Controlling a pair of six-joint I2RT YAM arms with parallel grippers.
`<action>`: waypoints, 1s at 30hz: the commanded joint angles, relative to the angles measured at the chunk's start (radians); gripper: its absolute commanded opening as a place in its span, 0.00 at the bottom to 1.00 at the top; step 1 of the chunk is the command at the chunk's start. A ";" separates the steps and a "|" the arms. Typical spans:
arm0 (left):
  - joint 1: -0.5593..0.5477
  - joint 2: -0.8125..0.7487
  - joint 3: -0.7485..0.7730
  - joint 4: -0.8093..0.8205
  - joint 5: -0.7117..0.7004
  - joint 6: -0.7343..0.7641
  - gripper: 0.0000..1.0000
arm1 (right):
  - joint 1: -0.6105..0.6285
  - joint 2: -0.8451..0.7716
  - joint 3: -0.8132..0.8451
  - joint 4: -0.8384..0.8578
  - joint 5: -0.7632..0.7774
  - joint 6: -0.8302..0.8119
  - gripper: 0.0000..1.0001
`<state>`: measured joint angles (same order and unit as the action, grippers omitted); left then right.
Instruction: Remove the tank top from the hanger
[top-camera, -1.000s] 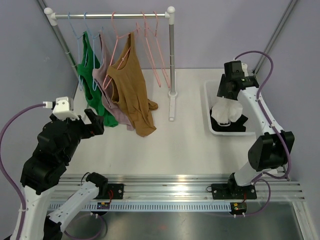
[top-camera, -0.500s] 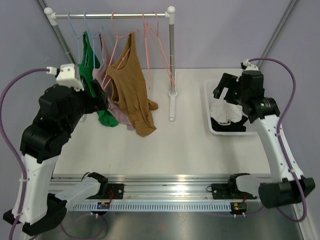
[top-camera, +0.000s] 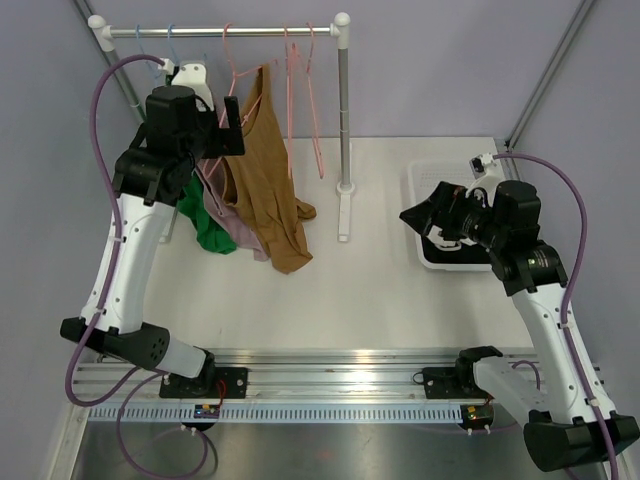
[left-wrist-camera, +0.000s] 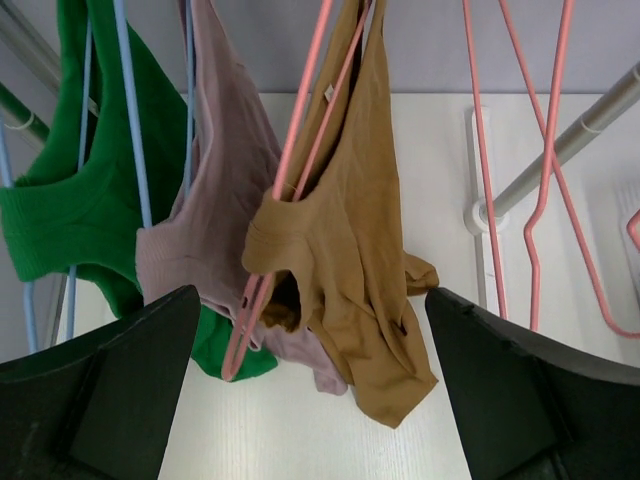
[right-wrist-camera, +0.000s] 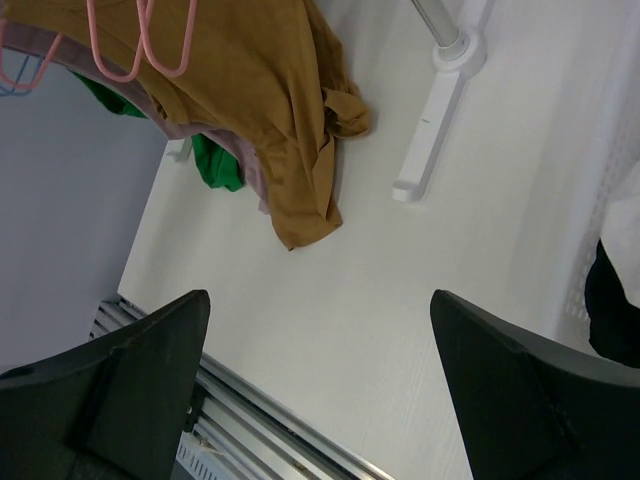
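A brown tank top (top-camera: 265, 190) hangs on a pink hanger (top-camera: 240, 75) from the rack rail (top-camera: 220, 31), its hem bunched on the table. A mauve top (top-camera: 240, 225) and a green top (top-camera: 205, 230) hang on blue hangers to its left. My left gripper (top-camera: 222, 135) is raised just below the rail, beside the brown top's upper left, open and holding nothing. In the left wrist view the brown tank top (left-wrist-camera: 350, 270) and its pink hanger (left-wrist-camera: 300, 150) lie ahead between the spread fingers of the left gripper (left-wrist-camera: 312, 330). My right gripper (top-camera: 425, 215) hovers open and empty at the bin's left rim.
Empty pink hangers (top-camera: 305, 90) hang at the rail's right end, by the rack's upright post (top-camera: 344, 110) and foot (right-wrist-camera: 430, 140). A white bin (top-camera: 412, 200) with white and black clothes sits at the right. The metal base rail (top-camera: 350, 365) runs along the near edge.
My left arm has risen from low at the left up to the rail beside the hanging tops. My right arm has drawn back from over the bin and turned left, its jaws opening wider.
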<state>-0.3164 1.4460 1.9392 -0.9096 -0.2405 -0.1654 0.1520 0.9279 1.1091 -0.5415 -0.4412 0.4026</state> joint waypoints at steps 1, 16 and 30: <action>0.043 -0.018 0.024 0.179 0.111 0.076 0.99 | 0.000 -0.060 -0.041 0.075 -0.106 0.033 0.99; 0.146 0.327 0.351 0.117 0.233 0.119 0.99 | -0.002 -0.264 -0.158 0.164 -0.122 0.148 1.00; 0.149 0.381 0.374 0.113 0.260 0.113 0.16 | -0.002 -0.255 -0.163 0.138 -0.188 0.108 0.98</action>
<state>-0.1726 1.8469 2.2700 -0.8215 -0.0032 -0.0570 0.1520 0.6655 0.9363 -0.4137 -0.5896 0.5297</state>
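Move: The brown tank top's pink hanger hangs on the rail ahead of the left hand. The near arm of that hanger, just under the neck, is about 12 cm straight ahead and 2 cm lower, with the brown tank top's middle some 4 cm to its right and 15 cm below it. From the left hand, the mauve tank top is roughly 13 cm ahead, 6 left and 12 below; the nearer empty hanger is 14 ahead, 13 right and 3 below. From the right hand, that near arm lies some 22 cm ahead, 38 left and 7 higher. The left hand, wide open, reaches about 12 cm forward to the brown tank top's hanger in a shallow arch, rising some 4 cm at first with the fingers tipping up and then sinking to 2 cm under its starting height as they level back, the wrist turning a few degrees clockwise, and there it stops and closes the fingers around the hanger's near arm just below the neck. Meanwhile the right hand, empty and open, draws back about 6 cm and ends slightly higher, rolling some 10 degrees as it backs off from the basket. ##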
